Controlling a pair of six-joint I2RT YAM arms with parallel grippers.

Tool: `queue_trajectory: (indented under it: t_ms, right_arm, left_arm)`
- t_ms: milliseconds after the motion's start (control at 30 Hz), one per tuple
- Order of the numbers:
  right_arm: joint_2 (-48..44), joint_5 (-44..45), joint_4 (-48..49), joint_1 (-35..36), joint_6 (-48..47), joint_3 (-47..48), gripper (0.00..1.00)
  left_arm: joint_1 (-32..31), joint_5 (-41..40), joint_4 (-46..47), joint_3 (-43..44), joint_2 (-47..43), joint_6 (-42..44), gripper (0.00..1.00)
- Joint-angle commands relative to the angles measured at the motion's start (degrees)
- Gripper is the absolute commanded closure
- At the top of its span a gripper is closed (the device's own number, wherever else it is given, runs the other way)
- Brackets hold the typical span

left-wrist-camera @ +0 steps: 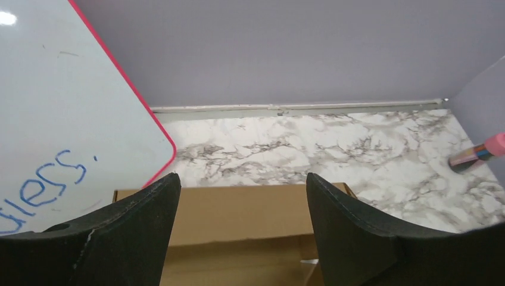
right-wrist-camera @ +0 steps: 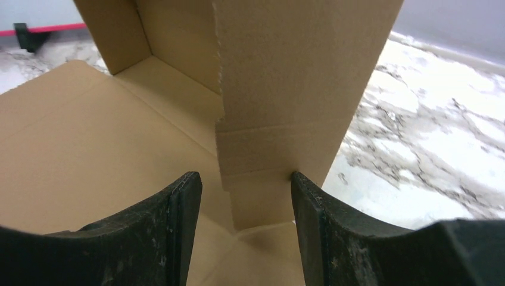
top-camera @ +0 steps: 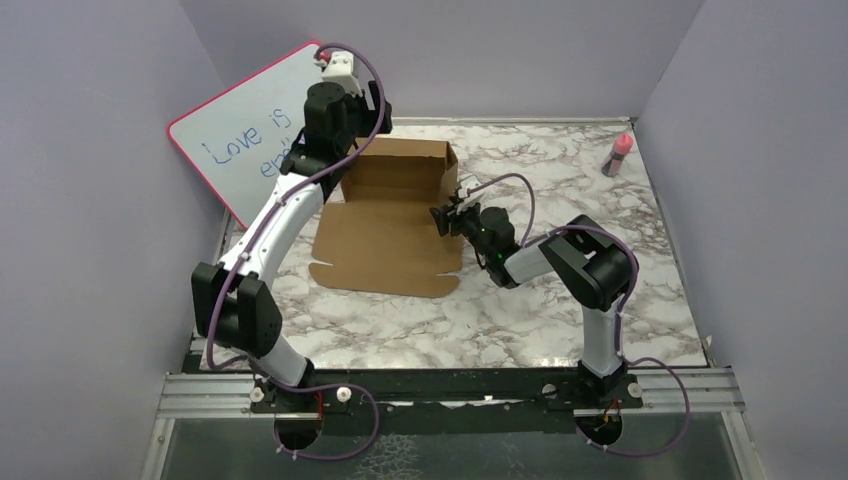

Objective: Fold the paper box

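Note:
The brown paper box (top-camera: 385,235) lies in the middle of the marble table. Its back wall and right side wall stand up, and the front panel lies flat. My left gripper (left-wrist-camera: 243,179) hangs open above the top edge of the back wall (left-wrist-camera: 238,208), near the box's back left corner, holding nothing. My right gripper (top-camera: 443,216) sits low at the box's right side and is open (right-wrist-camera: 244,176). The upright side flap (right-wrist-camera: 298,89) stands between its fingers. The right fingertip (right-wrist-camera: 298,185) touches the flap's edge, and the left fingertip is clear of it.
A pink-framed whiteboard (top-camera: 245,140) with blue writing leans against the left wall, close behind my left arm. A pink-topped bottle (top-camera: 620,153) stands at the far right corner. Purple walls close in the table on three sides.

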Motion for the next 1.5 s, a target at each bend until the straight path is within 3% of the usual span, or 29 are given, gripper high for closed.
queue_trajectory:
  t_ms: [0,300,500,867,1467]
  right_arm:
    - [-0.06,-6.85,-0.03,-0.28,-3.2,2.53,0.39]
    - [-0.75,-8.84,-2.17,-0.58,-3.07,3.34,0.39]
    - [0.28,-9.84,-3.06,-0.61,-2.93,4.95,0.38]
    - [0.82,-11.5,-3.62,-0.69,-3.07,6.09,0.39]
    - [-5.93,-14.8,-5.86,-1.02,-2.79,4.03,0.39]
  left_arm:
    - [3.18,6.46,-6.68,9.14,8.7,5.23,0.21]
    - [5.25,16.36,-13.22,24.39,23.0,9.17,0.21]
    - [5.6,23.97,-16.84,29.92,29.47,9.24,0.22]
    - [5.62,37.22,-21.08,29.37,32.83,7.29,0.23]
    - [5.62,43.79,-25.66,24.28,27.17,0.66,0.24]
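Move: Below and ahead of the left hand lies the paper box's top panel, about 10 cm forward, 6 cm right and 18 cm down; the whiteboard stands some 19 cm left of that hand, 12 cm ahead and 18 cm lower. The right hand has the box's side flap about 5 cm ahead, 1 cm left and 1 cm higher. From the right hand, the top panel is roughly 15 cm ahead, 7 cm left and 5 cm up, the base panel 3 cm ahead, 11 cm left and 9 cm down. Reaching out over the box, the left hand goes forward about 9 cm while sinking, then draws back some 6 cm and rightward, ending 13 cm lower on the top panel's far part, seeming to bear on it, fingers open, tipped down and turned some 30 degrees clockwise. The right hand eases left and slightly up, turning a little counter-clockwise, its half-open fingers still against the side flap. ##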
